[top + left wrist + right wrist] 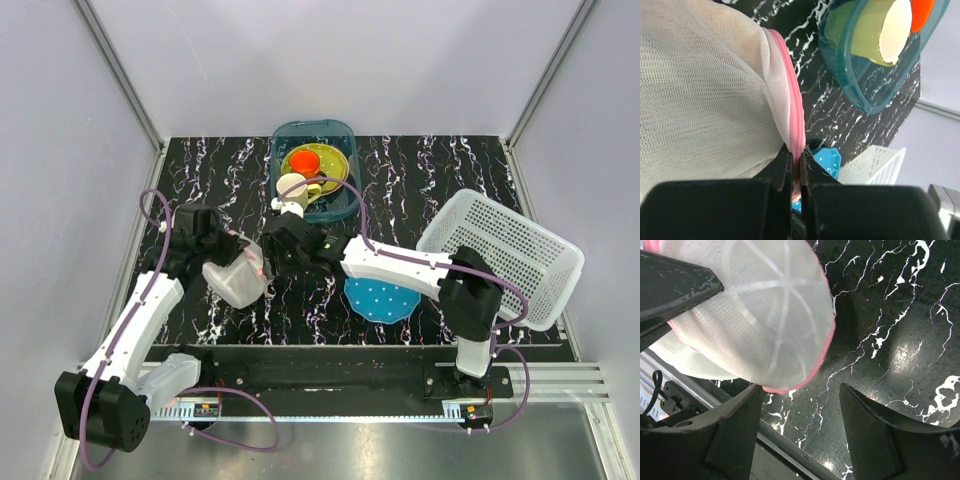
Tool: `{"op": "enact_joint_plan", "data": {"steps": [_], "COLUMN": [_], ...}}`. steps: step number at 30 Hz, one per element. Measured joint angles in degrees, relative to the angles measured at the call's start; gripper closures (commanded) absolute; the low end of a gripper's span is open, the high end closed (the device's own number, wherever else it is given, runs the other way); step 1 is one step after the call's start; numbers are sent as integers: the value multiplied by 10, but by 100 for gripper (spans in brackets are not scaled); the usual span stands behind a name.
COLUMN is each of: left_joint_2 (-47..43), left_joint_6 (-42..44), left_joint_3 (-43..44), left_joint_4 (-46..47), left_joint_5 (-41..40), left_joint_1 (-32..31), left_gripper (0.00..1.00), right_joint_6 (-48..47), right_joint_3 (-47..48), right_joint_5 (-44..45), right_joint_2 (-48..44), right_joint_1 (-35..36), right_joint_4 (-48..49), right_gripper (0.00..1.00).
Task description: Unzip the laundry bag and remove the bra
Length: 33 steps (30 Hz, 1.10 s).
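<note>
The laundry bag [237,278], a white mesh dome with pink zipper trim, sits at the middle left of the black marbled table. My left gripper [796,167] is shut on its pink zipper trim [796,107]; the white mesh [700,85] fills the left of that view. My right gripper [802,405] is open, its fingers [737,425] wide apart just beside the bag's pink rim [790,388], with the mesh dome [760,315] above them. In the top view the right gripper [283,250] is right of the bag. The bra is hidden.
A teal tub [314,165] with a yellow-green cup and an orange piece stands behind the grippers. A blue dotted plate [380,298] lies under the right arm. A big white perforated basket [505,255] sits at the right. The table's front rail [790,452] is close below the bag.
</note>
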Motion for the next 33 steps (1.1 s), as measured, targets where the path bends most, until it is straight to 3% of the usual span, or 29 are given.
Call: {"op": "enact_joint_plan", "data": {"steps": [10,13,17,25,27,28,30,31,32,33], "left_joint_2": [9,9,9,9,9,9,8,6,3,-2], "left_joint_6": [1,0,-7,-15,-13,-10,3,10,22,33], "left_joint_3": [23,23,22,9,0,-5,-15,-20,-23,-27], "left_joint_4": [0,-1,-2,1,0,0,2,3,3,2], "left_joint_5": [46,48,48,46,50,53,64,79,92,111], "left_joint_1": [0,-1,-1,0,0,0,4,9,14,25], "left_gripper": [100,100,100,100,98,92,69,55,27,21], "right_joint_6": [-7,-7,-14,-100,-139,-160,-197,-217,-235,-256], "right_joint_3": [-9,-9,-9,-41,-68,-81,-100,-108,-115,-122], "right_joint_5": [33,50,77,100,95,91,82,78,76,76], "right_joint_2": [0,0,2,11,9,6,0,-4,-8,-12], "right_joint_1": [28,29,28,31,31,32,32,32,32,31], "right_joint_4": [28,32,38,112,144,158,174,177,179,182], "right_gripper": [29,34,50,100,100,100,100,100,100,100]}}
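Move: The pink-edged end of the laundry bag hangs right at the open right fingers, about 1 cm ahead, 2 cm left and 2 cm lower. The left hand already pinches the bag's zip edge; that end lies some 2 cm back, 3 cm right and 3 cm below it. From the right hand, the cream mug stands about 15 cm ahead and 6 cm right, the blue plate roughly 5 cm back and 24 cm right, both well below. Easing back barely 1 cm, then forward about 2.5 cm onto the bag's pink-edged end, the right hand shuts its fingers and pinches it, then sinks some 2.5 cm while its fingertips swing upward and counter-clockwise. The left hand first edges right and up with the zip edge, holds there, then dips and draws slightly back, its fingers parting about a third. ##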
